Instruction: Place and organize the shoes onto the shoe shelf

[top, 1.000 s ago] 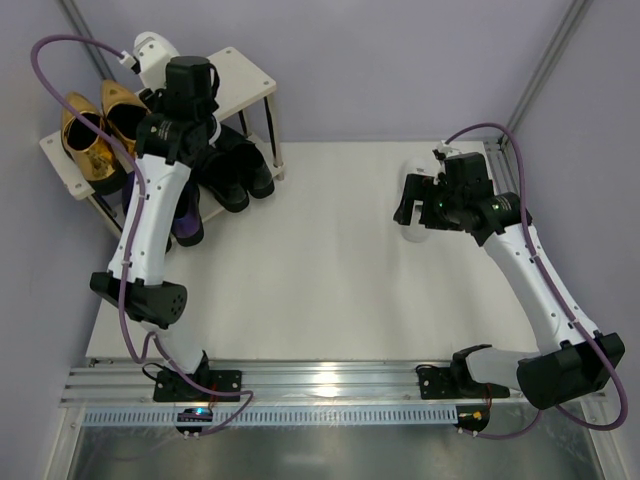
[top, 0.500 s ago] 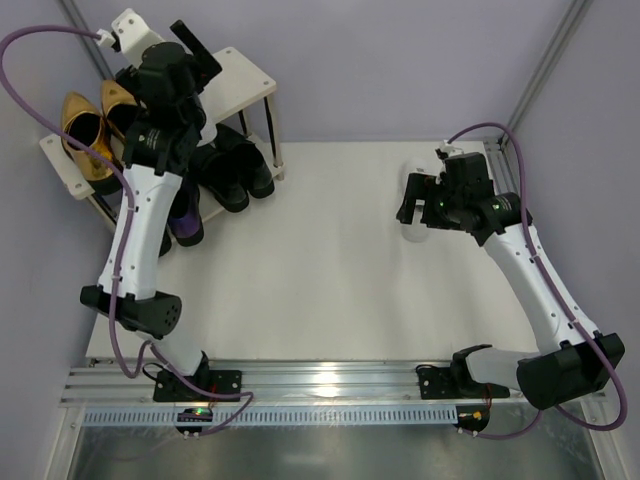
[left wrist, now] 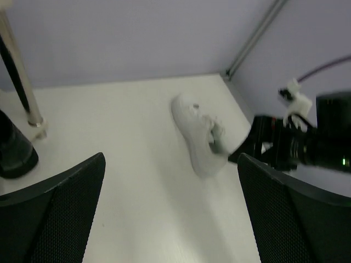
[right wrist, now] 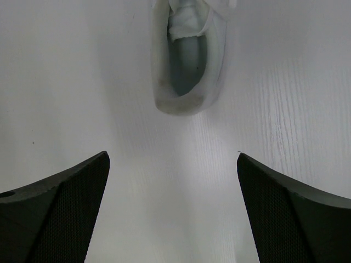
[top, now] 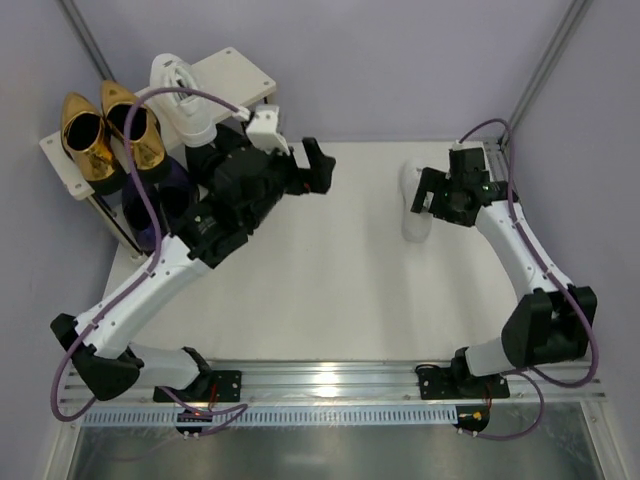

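Observation:
The shoe shelf stands at the far left. Its top board carries the gold loafers and one white sneaker. Purple shoes show on the lower tier, and my left arm mostly hides the black shoes beside them. My left gripper hangs open and empty over the table, right of the shelf, facing the other white sneaker. This sneaker lies on the table at the right. My right gripper is open just behind the sneaker's heel, holding nothing.
A metal shelf leg and a black shoe toe sit at the left edge of the left wrist view. My right arm shows beyond the sneaker. Lilac walls close in the far side, with a frame pole at the right.
My left gripper opened, leaving a white sneaker on the top board, and swung right away from the shelf over the table. My right gripper shifted slightly by the other sneaker.

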Available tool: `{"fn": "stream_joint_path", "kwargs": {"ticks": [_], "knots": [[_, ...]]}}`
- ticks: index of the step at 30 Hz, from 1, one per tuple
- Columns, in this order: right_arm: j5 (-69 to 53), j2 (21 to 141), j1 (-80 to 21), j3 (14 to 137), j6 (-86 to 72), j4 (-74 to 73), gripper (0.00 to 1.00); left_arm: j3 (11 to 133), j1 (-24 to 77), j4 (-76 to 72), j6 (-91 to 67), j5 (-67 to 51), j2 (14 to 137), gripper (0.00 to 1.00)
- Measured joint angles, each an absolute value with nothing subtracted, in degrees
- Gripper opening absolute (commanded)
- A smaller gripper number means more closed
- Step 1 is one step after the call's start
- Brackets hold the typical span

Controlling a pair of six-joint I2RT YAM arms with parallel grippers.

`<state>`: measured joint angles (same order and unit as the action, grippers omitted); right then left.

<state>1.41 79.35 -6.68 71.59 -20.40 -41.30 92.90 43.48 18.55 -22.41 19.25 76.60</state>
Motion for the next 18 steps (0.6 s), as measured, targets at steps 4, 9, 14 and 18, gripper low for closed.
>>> {"fn": "stream_joint_path", "kwargs": {"ticks": [4, 9, 14, 18], "knots": [[1.9, 90.0, -6.7, 77.7, -18.7, -40.6, 0.98, 78.1, 50.0, 17.6, -25.1, 20.1, 73.7, 1.00], [5.3, 100.0, -6.7, 84.0, -17.0, -39.5, 0.98, 72.0, 58.7, 19.1, -26.8, 23.8, 73.7, 1.00], [8.5, 107.8, -6.7, 90.6, -15.6, -39.3, 0.98, 67.2, 62.9, 18.0, -29.8, 26.0, 71.5, 1.00], [8.4, 112.1, -6.6, 92.2, -15.0, -39.2, 0.92, 63.0, 64.9, 17.7, -32.7, 27.8, 70.9, 1.00]]}}
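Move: The last white shoe on the table, toe pointing away from the bases, lies about 12 cm ahead of the open right hand, 1 cm to its right and some 13 cm below; no other shoe stands near it. From the left hand, empty and high, that shoe is roughly 14 cm ahead, 32 cm to the right and 40 cm below, while the shelved white shoe sits some 12 cm ahead, 22 cm to the left and 6 cm lower. The right hand reaches forward about 11 cm while sinking some 9 cm, tipping its fingers roughly 10 degrees farther down and keeping them open, so that they come over the white shoe with one finger on each side of its laces and collar. Meanwhile the empty left hand drops quickly by some 20 cm and draws back and to the right, away from the shelf over bare table, its fingers still wide open and tilting downward. ##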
